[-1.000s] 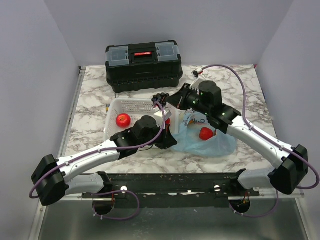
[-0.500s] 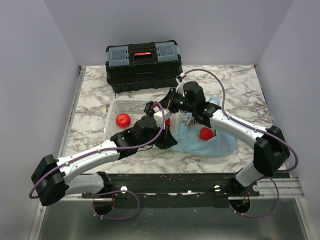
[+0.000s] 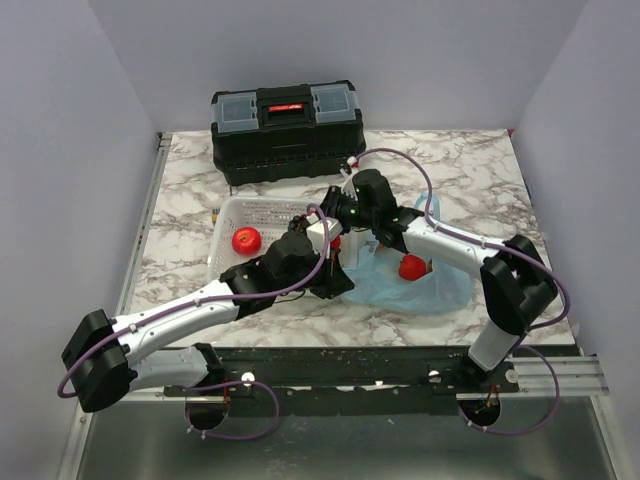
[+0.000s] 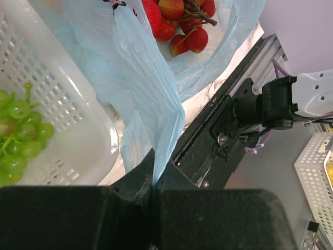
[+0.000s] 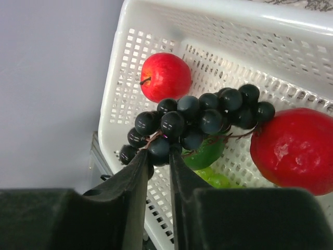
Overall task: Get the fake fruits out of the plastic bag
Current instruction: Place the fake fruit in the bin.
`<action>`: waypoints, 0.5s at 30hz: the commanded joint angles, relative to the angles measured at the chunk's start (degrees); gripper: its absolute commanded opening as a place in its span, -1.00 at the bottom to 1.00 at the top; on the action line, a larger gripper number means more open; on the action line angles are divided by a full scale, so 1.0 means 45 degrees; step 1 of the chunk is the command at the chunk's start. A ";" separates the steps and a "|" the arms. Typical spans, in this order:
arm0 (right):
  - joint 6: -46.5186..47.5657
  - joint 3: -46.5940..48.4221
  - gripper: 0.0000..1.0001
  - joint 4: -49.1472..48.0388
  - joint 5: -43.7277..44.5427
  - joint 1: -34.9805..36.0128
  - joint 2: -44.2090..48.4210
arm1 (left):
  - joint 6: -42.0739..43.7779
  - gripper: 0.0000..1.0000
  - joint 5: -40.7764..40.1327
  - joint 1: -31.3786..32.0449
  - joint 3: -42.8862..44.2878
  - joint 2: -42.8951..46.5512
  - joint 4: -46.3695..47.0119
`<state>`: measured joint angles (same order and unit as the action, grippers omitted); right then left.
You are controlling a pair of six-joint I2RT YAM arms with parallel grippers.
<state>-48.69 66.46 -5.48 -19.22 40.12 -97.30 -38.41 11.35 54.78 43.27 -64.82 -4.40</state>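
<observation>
The light-blue plastic bag (image 3: 432, 290) lies right of the white basket (image 3: 232, 212), a red fruit (image 3: 411, 267) showing inside it. My left gripper (image 4: 155, 185) is shut on the bag's edge (image 4: 148, 99), and red berries (image 4: 179, 23) lie in the bag's mouth. My right gripper (image 5: 158, 156) is over the basket (image 5: 208, 31), its tips narrowly closed on one berry of the dark blue grape bunch (image 5: 200, 120). Below the bunch lie a red apple (image 5: 165, 76), a larger red fruit (image 5: 294, 151) and a green piece (image 5: 208, 153).
A black toolbox (image 3: 286, 133) stands at the back of the marble table behind the basket. Pale green grapes (image 4: 18, 133) lie in the basket. The black rail (image 3: 350, 365) runs along the table's near edge.
My right arm has swung left with the dark grape bunch, further over the basket, and lowered it. The left arm has held still, gripping the bag.
</observation>
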 commanded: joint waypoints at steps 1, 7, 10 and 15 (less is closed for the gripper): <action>0.0181 0.0544 -0.38 -0.0342 -0.0510 0.0011 -0.0351 | 0.0099 -1.00 0.0055 0.0051 0.0190 0.0121 -0.0055; 0.0608 0.0699 0.10 -0.0087 -0.0232 0.0011 -0.0152 | 0.0084 -1.00 -0.0018 0.0051 0.0118 0.0223 -0.0133; 0.0843 0.0672 0.12 0.0211 0.0041 0.0006 0.0193 | 0.0021 -1.00 -0.0023 0.0052 0.0017 0.0254 -0.0058; 0.1468 0.0348 0.12 0.1043 0.1323 0.0011 0.1229 | 0.0004 -1.00 0.0026 0.0052 0.0090 0.0184 -0.0037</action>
<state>-45.50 68.16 -4.12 -18.50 40.12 -96.86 -38.44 11.33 54.78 43.27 -64.82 -4.45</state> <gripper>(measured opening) 0.558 0.003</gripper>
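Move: Over the forward part of the bin, the right hand still has the black grapes at its barely open fingertips; the bin's middle lies about 6 cm back, 7 cm left and 9 cm below. The red apple is some 17 cm left and 5 cm back, the avocado about 8 cm left and 9 cm back, the pomegranate roughly 5 cm right and 5 cm back. From the left hand the bin's middle is about 10 cm ahead and 16 cm left. Spreading its fingers to a bit over half open, the right hand lets go of the black grapes above the bin, almost on the spot. It sinks about half a centimetre as they part, then lifts away from the bin floor by some 1.5 cm, the fingertips tipping up slightly. The left hand stays still, keeping its shut grip on the bag's edge. ##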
